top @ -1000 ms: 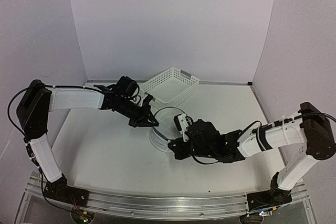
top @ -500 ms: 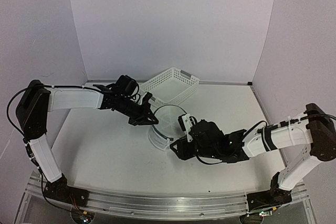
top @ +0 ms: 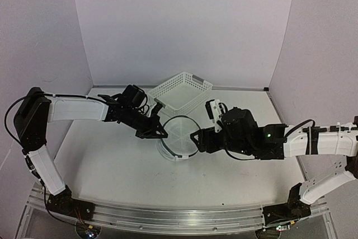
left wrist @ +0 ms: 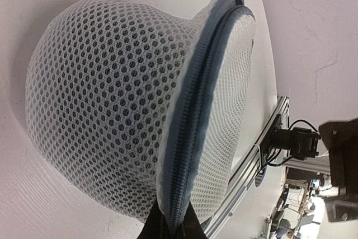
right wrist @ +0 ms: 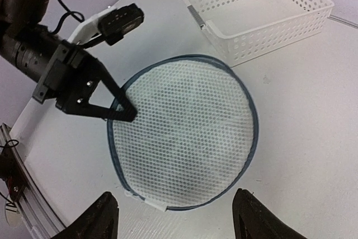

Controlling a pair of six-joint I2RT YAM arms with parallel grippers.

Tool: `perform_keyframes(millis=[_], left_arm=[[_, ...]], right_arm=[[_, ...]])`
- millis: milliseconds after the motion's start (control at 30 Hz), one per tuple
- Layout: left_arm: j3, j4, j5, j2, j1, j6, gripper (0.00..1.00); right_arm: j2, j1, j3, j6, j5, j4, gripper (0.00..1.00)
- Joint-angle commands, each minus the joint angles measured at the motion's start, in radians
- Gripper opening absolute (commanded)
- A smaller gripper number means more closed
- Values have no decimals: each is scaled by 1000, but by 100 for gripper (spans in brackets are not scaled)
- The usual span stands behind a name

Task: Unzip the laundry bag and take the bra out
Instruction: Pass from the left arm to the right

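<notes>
The laundry bag point(right wrist: 184, 132) is tilted up from the table as a round white mesh pouch with a blue-grey zippered rim point(left wrist: 193, 116). It also shows at mid-table from above point(top: 178, 137). My left gripper point(left wrist: 170, 225) is shut on the bag's rim at its left side point(right wrist: 124, 113). My right gripper point(right wrist: 176, 216) hangs open above the bag's right edge, with nothing between its fingertips point(right wrist: 103, 216). A small white tab point(right wrist: 146, 201) sticks out of the near rim. The bra is hidden; no black garment shows.
A white perforated plastic basket point(right wrist: 263, 9) stands just behind the bag, also at the back of the table from above point(top: 180, 90). Purple walls close in the table on three sides. The aluminium rail point(top: 168, 216) runs along the near edge.
My right gripper has opened, let go of the bag's near rim and risen back to the right. The left gripper keeps its hold and has barely shifted.
</notes>
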Motion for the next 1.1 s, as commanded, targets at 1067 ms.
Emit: perform_keyframes(millis=[1067], left_arm=[[-115,414,432,-132,-16,68,0]], right_arm=[[-36,-351,-4,7,-640,-24,71]])
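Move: The laundry bag hangs by its left rim in the closed left fingers, with its round lid facing up; its middle is about 7 cm to the right of the left hand, level ahead and some 4 cm lower. From the open right hand, the bag's middle lies roughly 5 cm ahead, 5 cm to the left and 8 cm below. The white basket stands on the table some 32 cm ahead of the right hand, about 5 cm to its left and 15 cm lower. The left hand keeps its pinch on the bag's rim and carries it up about 6 cm and back 5 cm, drifting a little right, while its fingers level out and swing clockwise towards the robot. The empty right hand, fingers staying wide open, first goes some 3.5 cm forward and as far to the right, clearing room at the bag's right side, then nearly holds its place, easing back a little as it tips down and turns counter-clockwise by about 20 degrees in all, its fingers facing the lid's right-hand rim, with no grip taken yet. ##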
